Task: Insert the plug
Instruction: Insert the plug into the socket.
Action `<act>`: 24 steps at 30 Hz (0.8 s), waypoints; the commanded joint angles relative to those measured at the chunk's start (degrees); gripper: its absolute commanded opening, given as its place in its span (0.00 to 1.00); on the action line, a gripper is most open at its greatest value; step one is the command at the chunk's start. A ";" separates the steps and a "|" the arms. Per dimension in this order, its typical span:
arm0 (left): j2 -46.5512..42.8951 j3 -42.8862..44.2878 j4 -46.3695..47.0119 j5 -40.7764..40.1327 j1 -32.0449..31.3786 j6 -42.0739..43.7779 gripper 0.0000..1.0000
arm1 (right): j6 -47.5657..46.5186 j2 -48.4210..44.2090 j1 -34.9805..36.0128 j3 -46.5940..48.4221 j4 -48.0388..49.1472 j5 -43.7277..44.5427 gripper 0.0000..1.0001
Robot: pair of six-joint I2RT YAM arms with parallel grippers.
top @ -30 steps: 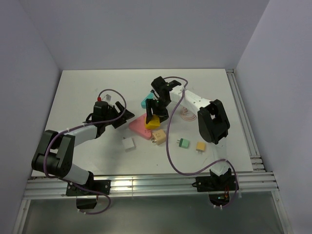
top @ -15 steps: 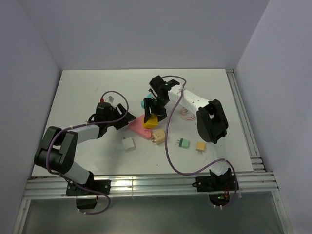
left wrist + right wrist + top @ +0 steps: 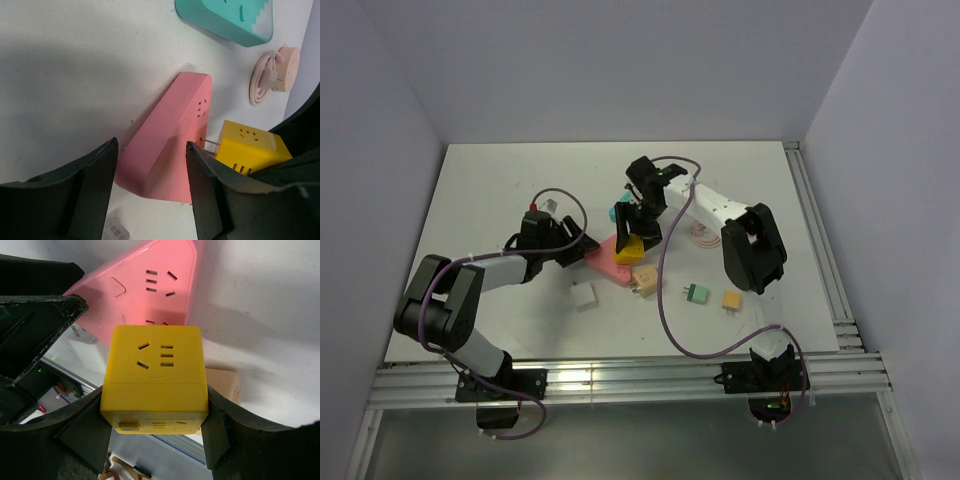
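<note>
A pink power strip lies flat mid-table. My right gripper is shut on a yellow cube plug, held tilted over the strip's far end. In the left wrist view its metal prongs reach the strip's sockets beside the yellow cube plug. My left gripper is open and straddles the near end of the pink power strip. The left finger stands clear of the strip's side, while the right finger is close to its top face.
A teal power strip lies just behind the pink one, with a peach coiled cable to its right. A white adapter, a tan plug, a green plug and an orange plug lie nearer the front.
My left gripper came down by the pink strip's end and its jaws narrowed. The right gripper with the yellow plug shifted slightly, then held still.
</note>
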 commanded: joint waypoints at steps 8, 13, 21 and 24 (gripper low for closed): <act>1.72 2.95 1.48 -0.58 -0.96 1.83 0.56 | -1.15 2.91 0.61 2.91 -1.66 0.74 0.00; 2.60 3.74 1.48 -0.57 -1.40 2.01 0.50 | -0.71 4.05 0.61 4.05 -3.41 2.93 0.00; 5.32 6.29 2.01 -1.89 -4.39 2.45 0.43 | -0.09 9.14 1.14 11.26 -11.58 10.14 0.00; 6.46 7.60 1.57 -2.15 -5.53 2.88 0.41 | -0.09 10.20 1.23 11.71 -13.17 11.99 0.00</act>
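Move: The pink power strip, whose socket the yellow plug is meant for, has its middle about 4 cm left, 2 cm back and 5 cm below the right hand, which holds the plug. From the left hand it is some 4 cm right, 3 cm back and 2 cm down. The tan adapter is about 7 cm back and 3 cm right of the right hand; the teal strip lies about 11 cm ahead of that hand and 1 cm right. The white plug sits about 10 cm back and 2 cm left of the left hand. The left hand slides about 2 cm right and 1.5 cm forward over the pink strip's left end, its fingers closing by about a third of their gap there as it comes to bear on the strip and steady it. The right hand keeps its grip on the yellow plug, easing roughly half a centimetre down onto the socket face and then as far forward, while it tilts some 5 to 10 degrees with its left side dipping to line up the prongs. ##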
